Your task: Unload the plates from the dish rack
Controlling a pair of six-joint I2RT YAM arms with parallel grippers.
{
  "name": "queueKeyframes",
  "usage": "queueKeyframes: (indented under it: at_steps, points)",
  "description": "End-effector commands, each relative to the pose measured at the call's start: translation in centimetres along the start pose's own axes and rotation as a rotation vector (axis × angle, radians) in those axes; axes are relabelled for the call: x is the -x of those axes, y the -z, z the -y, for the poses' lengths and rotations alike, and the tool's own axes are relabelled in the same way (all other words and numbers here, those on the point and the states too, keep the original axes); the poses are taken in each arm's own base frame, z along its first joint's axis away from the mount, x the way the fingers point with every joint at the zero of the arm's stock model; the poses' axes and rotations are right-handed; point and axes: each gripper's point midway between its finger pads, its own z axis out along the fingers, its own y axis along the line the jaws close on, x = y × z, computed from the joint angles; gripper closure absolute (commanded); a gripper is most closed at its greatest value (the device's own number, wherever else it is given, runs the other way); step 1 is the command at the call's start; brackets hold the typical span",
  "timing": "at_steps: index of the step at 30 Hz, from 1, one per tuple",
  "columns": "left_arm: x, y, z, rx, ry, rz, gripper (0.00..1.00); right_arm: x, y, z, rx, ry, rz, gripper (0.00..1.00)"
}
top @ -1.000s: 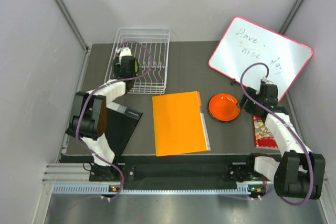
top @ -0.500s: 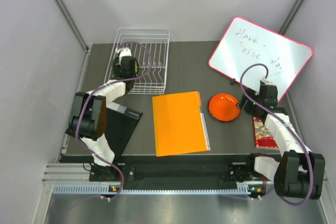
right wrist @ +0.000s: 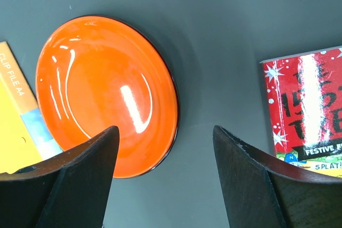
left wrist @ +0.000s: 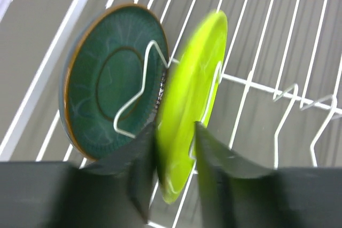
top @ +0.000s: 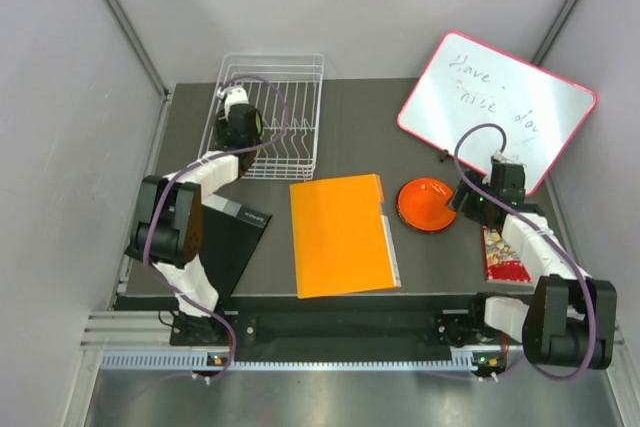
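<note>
The white wire dish rack (top: 290,77) stands at the back left. In the left wrist view a dark teal plate (left wrist: 101,78) and a lime green plate (left wrist: 197,73) stand on edge between its prongs (left wrist: 278,86). My left gripper (top: 238,112) reaches into the rack, and its jaws (left wrist: 175,132) are closing on the lower rim of the lime green plate, which is blurred. The orange plate (top: 427,204) lies flat on the table. My right gripper (top: 470,202) is open and empty just right of it, over the plate's right rim (right wrist: 107,94). The dark red plate is not in view.
An orange folder (top: 340,234) lies mid-table. A pink-framed whiteboard (top: 495,107) leans at the back right. A red book (top: 503,252) lies beside the right arm and also shows in the right wrist view (right wrist: 310,100). A black flat object (top: 230,237) lies front left.
My right gripper has moved slightly down. My left gripper has stayed at the rack, and the lime green plate now looks blurred.
</note>
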Motion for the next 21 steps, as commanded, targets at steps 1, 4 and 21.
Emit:
queueKeyframes:
  at_steps: [1, 4, 21]
  points:
    - [6.2, 0.8, 0.8, -0.025, 0.083, 0.164, 0.71, 1.2, -0.3, -0.5, 0.026, 0.016, 0.038, 0.29]
    - [6.2, 0.7, 0.8, -0.020, 0.076, 0.158, 0.93, 1.1, -0.4, -0.5, 0.029, 0.020, 0.032, 0.29]
    - [8.9, 2.7, -0.6, 0.080, -0.025, 0.256, 1.00, 1.5, 0.3, -0.5, 0.020, 0.025, 0.039, 0.29]
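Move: My left hand's parted fingers already stand either side of the green plate's near rim, with its middle some 4 cm ahead, 1 cm right and 2 cm below. The dark green plate stands about 5 cm ahead, 5 cm left and 4 cm down; the rack's middle is roughly 7 cm ahead, 6 cm right and 7 cm lower. From my idle right hand the green plate is around 20 cm ahead and 53 cm left, slightly higher. I close my left fingers from a loose straddle until they pinch the green plate's near rim from both faces, and keep that grip. As they shut, the hand eases up about 1 cm and a touch left and forward, then nearly stands still with its wrist angle almost unchanged, creeping up slightly again at the end. ##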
